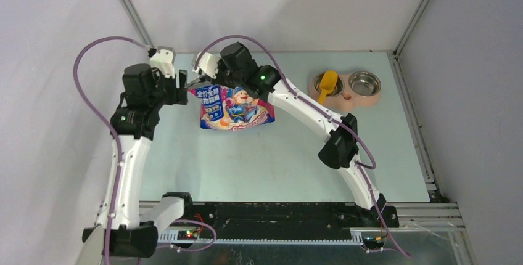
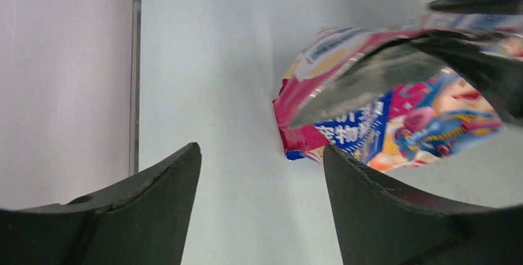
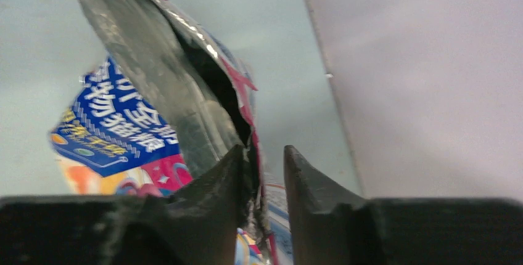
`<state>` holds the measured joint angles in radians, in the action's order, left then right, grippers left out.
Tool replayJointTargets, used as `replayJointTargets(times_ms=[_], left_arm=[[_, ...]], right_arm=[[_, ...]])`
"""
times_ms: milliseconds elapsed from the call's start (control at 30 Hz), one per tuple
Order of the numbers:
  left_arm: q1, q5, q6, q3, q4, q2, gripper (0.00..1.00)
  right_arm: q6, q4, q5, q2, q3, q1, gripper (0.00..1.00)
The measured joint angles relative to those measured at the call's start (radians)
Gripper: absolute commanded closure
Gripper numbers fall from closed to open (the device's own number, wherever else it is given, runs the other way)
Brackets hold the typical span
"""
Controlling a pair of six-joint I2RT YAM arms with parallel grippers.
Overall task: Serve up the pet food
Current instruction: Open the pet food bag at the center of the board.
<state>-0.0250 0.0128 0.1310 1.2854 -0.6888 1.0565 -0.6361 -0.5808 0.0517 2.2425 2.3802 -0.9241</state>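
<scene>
The pet food itself is hidden; only its glossy pink-and-blue bag [image 1: 234,108] shows, standing on the table with its mouth open at the top. In the right wrist view the bag's torn silver-lined rim [image 3: 185,92] stands between the fingers of my right gripper [image 3: 262,149]. The jaws are narrow; the rim rests against the left finger with a gap to the other. My left gripper [image 2: 262,148] is open over bare table, just left of the bag's corner [image 2: 296,138], holding nothing. From above, both grippers, right [image 1: 198,82] and left [image 1: 184,89], meet at the bag's top left corner.
A pink double dish [image 1: 347,97] with two steel bowls sits at the far right. A yellow scoop [image 1: 327,84] lies in its left bowl. Grey walls and metal frame posts close in the table on the left, back and right.
</scene>
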Motion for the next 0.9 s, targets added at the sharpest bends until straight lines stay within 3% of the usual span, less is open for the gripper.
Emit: replayJointTargets(times_ms=[100, 533, 733, 833, 900], left_arm=[[0.000, -0.102, 0.067, -0.001, 0.005, -0.061, 0.22], [-0.034, -0.497, 0.403, 0.000, -0.061, -0.066, 0.38], [-0.134, -0.502, 0.484, 0.000, -0.066, -0.054, 0.43], [-0.195, -0.464, 0.525, 0.000, -0.054, -0.029, 0.53], [-0.232, -0.443, 0.562, 0.000, -0.054, -0.009, 0.54]], right_arm=[[0.067, -0.030, -0.053, 0.000, 0.009, 0.013, 0.99], [0.369, -0.088, -0.277, -0.004, 0.046, 0.100, 1.00], [0.524, -0.097, -0.411, -0.014, 0.032, 0.155, 1.00], [0.576, -0.091, -0.450, -0.019, 0.019, 0.169, 1.00], [0.597, -0.088, -0.464, -0.019, 0.016, 0.173, 1.00]])
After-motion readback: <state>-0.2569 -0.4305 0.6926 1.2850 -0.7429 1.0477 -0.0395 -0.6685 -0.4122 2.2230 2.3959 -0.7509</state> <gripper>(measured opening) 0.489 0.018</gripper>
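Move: The bag's near rim lies about 11 cm right of the open left hand, some 5 cm ahead and 6 below. The mouth's left corner is only about 2 cm right of that hand, roughly 6 ahead and 6 below; the right gripper sits about 14 cm right, 6 ahead and 3 below. For the right hand, the bag's far rim is already between its half-open fingers; the mouth's left corner is about 10 cm to its left, level fore and aft, 2 below. The right fingers close fully and pinch the bag's far rim, then keep it while the hand rolls about its own length by some 40 degrees and eases back and right a couple of centimetres. Meanwhile the left hand rises a little and sinks again as it sweeps about 13 cm right, drawing slightly back, towards the bag's near rim, turning some 50 degrees clockwise and partly closing its still-empty fingers. ##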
